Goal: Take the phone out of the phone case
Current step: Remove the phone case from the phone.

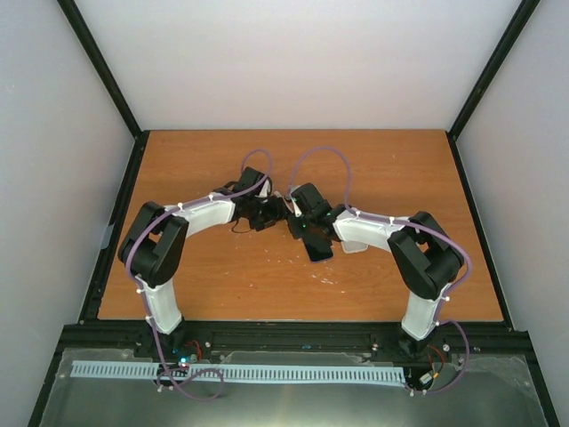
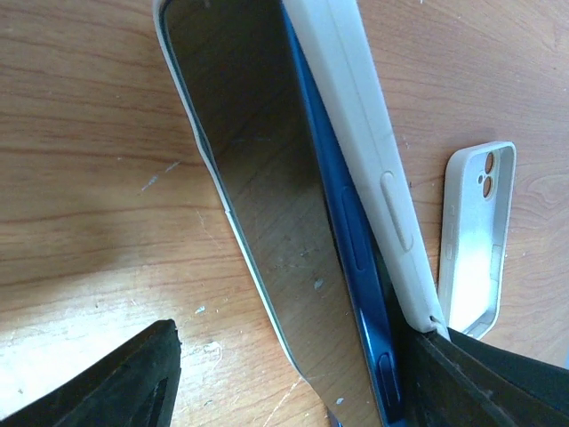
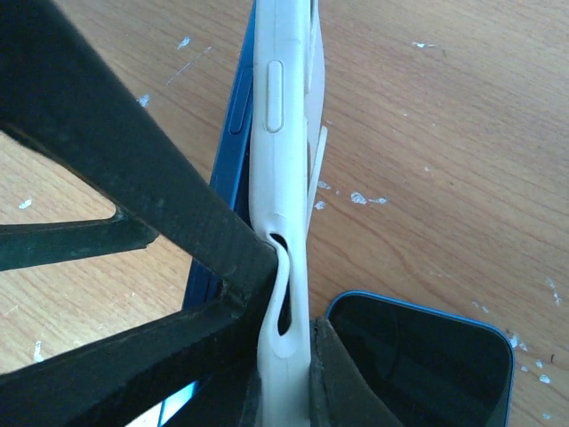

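In the left wrist view, a phone point(image 2: 267, 205) with a dark screen and a blue edge stands on its side. It is partly peeled out of a white phone case point(image 2: 356, 133). My left gripper point(image 2: 298, 342) is open and straddles the phone's near end. Its right finger point(image 2: 480, 382) rests against the case and blue edge, while the left finger point(image 2: 116, 382) stays apart from the screen. My right gripper point(image 3: 293, 302) is shut on the white case's point(image 3: 280, 133) rim, which is squeezed and buckled. The blue phone edge point(image 3: 236, 116) shows beside it. Both grippers point(image 1: 277, 212) point(image 1: 298, 222) meet mid-table.
A second dark phone point(image 1: 318, 247) with a blue rim point(image 3: 418, 365) lies flat on the wooden table point(image 1: 222, 285) under the right arm. An empty white case point(image 2: 480, 240) with camera holes lies beside it point(image 1: 354, 246). Black frame rails point(image 1: 293, 331) border the table.
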Robot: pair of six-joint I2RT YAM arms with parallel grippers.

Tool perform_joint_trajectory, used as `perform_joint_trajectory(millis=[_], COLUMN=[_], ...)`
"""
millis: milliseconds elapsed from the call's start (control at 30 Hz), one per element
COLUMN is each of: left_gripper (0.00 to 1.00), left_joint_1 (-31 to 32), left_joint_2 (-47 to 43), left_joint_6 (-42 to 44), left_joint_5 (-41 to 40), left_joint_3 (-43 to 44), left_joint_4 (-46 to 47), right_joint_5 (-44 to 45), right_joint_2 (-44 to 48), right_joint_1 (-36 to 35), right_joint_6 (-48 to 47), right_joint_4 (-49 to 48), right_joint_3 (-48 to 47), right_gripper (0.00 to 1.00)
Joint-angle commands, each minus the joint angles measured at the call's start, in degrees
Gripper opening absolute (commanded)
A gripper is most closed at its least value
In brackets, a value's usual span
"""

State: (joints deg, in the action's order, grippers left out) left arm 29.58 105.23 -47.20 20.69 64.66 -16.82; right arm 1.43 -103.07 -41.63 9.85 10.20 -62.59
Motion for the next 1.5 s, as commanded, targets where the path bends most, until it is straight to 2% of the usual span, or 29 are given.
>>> perform_joint_trajectory(millis=[0,100,333,633,867,1067,1267,1467], left_gripper=[0.65,0.61,0.53,0.37,0.32,0.18,0.04,0.01], left_joint_1=[-0.5,-1.6,-3.6,-3.6,-6.1,-7.3,-7.3,-7.3], left_joint_2=[5.8,7.1,2.3,0.8,1.3,-1.2,-2.7,-3.9], left_joint_6=[1.3,1.8,1.1,0.0,0.1,1.5,3.1,5.5], left_joint_5=[-5.8,-6.6,-9.7,-10.0,-9.0,-8.2,-4.8,-4.7], left_joint_3=[-1.2,-1.9,-8.3,-5.9,-8.7,-11.3,-9.8,-5.5], left_joint_4=[-16.9,-18.6,-16.9,-14.6,-13.3,-10.5,-9.0,-13.3], right_joint_5=[3.2,3.5,1.5,-1.0,-1.0,-1.1,-2.0,-2.4], right_joint_2=[4.5,6.0,7.0,5.0,5.8,6.3,4.7,2.7], right_joint_1=[-0.9,-0.3,1.4,1.6,2.0,3.8,4.1,2.7], right_joint_6=[0.8,0.1,1.8,4.4,5.0,5.9,4.8,-0.3], right_joint_4=[-16.3,-16.3,-16.1,-14.5,-14.3,-14.6,-14.0,-11.8], right_joint_3=[-4.9,-4.6,-3.4,-4.1,-3.3,-1.7,-2.7,-5.1], right_gripper=[0.03,0.03,0.03,0.03,0.03,0.03,0.03,0.03])
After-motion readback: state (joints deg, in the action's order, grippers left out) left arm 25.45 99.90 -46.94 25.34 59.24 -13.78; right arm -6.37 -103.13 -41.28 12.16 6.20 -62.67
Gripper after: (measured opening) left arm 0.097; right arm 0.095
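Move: The phone, still partly inside the white case, has its near end at the left fingers; its middle lies about 5 cm ahead and 2 cm to the right, level with the hand. From the right hand, which still pinches the case edge, it is roughly 5 cm ahead and 2 cm left. From the left hand, the black phone lies some 11 cm right, 8 cm back, and the spare case 24 cm right, 4 cm back, both around 9 cm below. Left fingers close on the phone's near edge as both hands drift about 2 cm left, right still gripping case. ##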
